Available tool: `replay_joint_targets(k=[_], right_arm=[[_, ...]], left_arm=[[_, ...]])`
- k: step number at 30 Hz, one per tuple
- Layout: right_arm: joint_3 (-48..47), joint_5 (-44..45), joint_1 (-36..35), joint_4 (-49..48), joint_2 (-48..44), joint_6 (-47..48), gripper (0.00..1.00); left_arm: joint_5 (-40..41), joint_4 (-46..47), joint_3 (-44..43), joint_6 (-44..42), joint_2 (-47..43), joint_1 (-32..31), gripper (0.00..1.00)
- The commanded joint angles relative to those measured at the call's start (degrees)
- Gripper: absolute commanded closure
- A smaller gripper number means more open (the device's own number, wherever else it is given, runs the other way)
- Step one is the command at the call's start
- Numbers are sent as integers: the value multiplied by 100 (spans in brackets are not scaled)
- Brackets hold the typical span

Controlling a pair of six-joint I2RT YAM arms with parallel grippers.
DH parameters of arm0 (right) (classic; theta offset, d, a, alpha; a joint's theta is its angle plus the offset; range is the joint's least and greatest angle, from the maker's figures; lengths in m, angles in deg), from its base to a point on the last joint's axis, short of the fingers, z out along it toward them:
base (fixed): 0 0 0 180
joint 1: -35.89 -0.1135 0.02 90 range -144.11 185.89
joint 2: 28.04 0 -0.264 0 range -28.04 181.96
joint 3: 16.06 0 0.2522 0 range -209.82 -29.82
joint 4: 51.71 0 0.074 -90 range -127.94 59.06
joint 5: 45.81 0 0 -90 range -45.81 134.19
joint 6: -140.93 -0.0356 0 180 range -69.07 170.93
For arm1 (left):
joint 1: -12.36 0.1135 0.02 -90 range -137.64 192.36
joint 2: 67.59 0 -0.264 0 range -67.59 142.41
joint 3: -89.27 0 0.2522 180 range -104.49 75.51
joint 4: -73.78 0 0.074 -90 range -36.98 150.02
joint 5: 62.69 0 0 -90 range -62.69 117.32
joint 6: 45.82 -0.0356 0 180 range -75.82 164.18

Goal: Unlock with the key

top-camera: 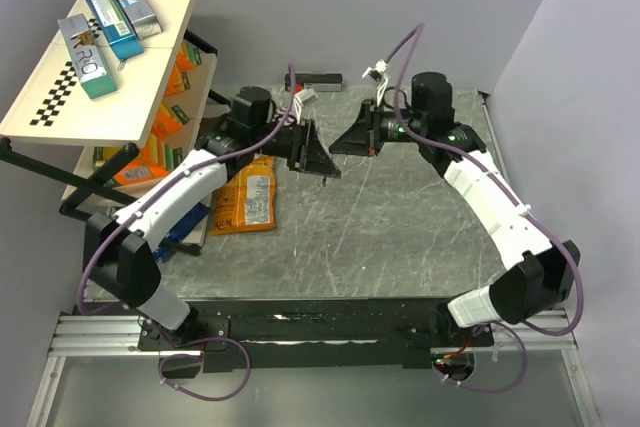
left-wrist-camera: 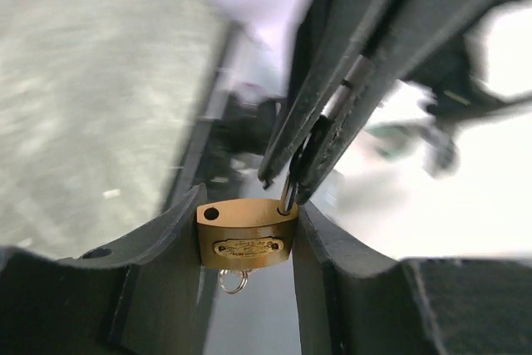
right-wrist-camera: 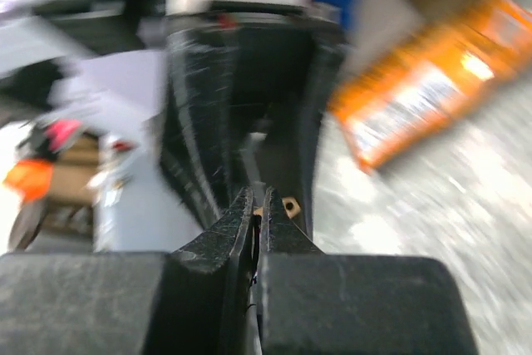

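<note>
A small brass padlock [left-wrist-camera: 245, 243] sits crosswise between the fingers of my left gripper [left-wrist-camera: 249, 209], which is shut on its body. One shackle hole [left-wrist-camera: 210, 214] on the lock's top is empty. From above, my right gripper [left-wrist-camera: 293, 179] pinches the silver shackle leg [left-wrist-camera: 288, 197] that stands in the other hole. In the right wrist view that gripper [right-wrist-camera: 256, 205] is shut, with a brass corner [right-wrist-camera: 290, 205] just past its tips. A thin wire ring [left-wrist-camera: 233, 281] hangs under the lock. The key itself is hidden. From above, both grippers [top-camera: 318, 159] [top-camera: 348, 139] meet above the table's middle rear.
An orange snack bag [top-camera: 248, 199] lies on the grey table left of the grippers. A two-tier rack [top-camera: 60, 97] stands at the far left with boxes [top-camera: 110, 12] on top and orange packs below. A dark block [top-camera: 320, 77] rests at the back edge.
</note>
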Motion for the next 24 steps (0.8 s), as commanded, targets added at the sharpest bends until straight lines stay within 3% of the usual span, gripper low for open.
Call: replay_joint_targets(k=[1, 8, 12, 20, 24], right_arm=[[95, 1508, -248, 1256, 282, 974, 100], [904, 1899, -221, 494, 976, 957, 100], [1335, 1872, -160, -27, 1381, 966, 100], [1669, 1740, 16, -730, 2277, 869, 100], [1713, 1784, 86, -862, 2594, 930, 100]], left_arm=[[2661, -1418, -369, -511, 620, -164, 99], [4041, -2244, -1090, -836, 1754, -604, 99], [4612, -2167, -1135, -933, 2421, -718, 99], [4825, -2044, -1381, -890, 3310, -780, 99], [4737, -2070, -1556, -846, 3661, -789, 91]])
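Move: The brass padlock is already in the left fingertips; from the right hand's closed fingers at its shackle, the body lies about 3 cm below, 1 cm ahead and 1 cm left. The bare marble for which both make lies some 31 cm below the left hand, 7 cm ahead and 2 cm right. At table height the orange bag is roughly 10 cm ahead of the left hand and 17 cm left, the zigzag pouch about 27 cm ahead and 6 cm left. Lower both grippers together, quickly at first and then easing, by nearly 30 cm towards the bare marble while reaching some 8 cm forward. Keep the left fingers on the padlock body and the right ones shut at its shackle, tipping the left fingers about 50 degrees to point down and the right ones less steeply. ##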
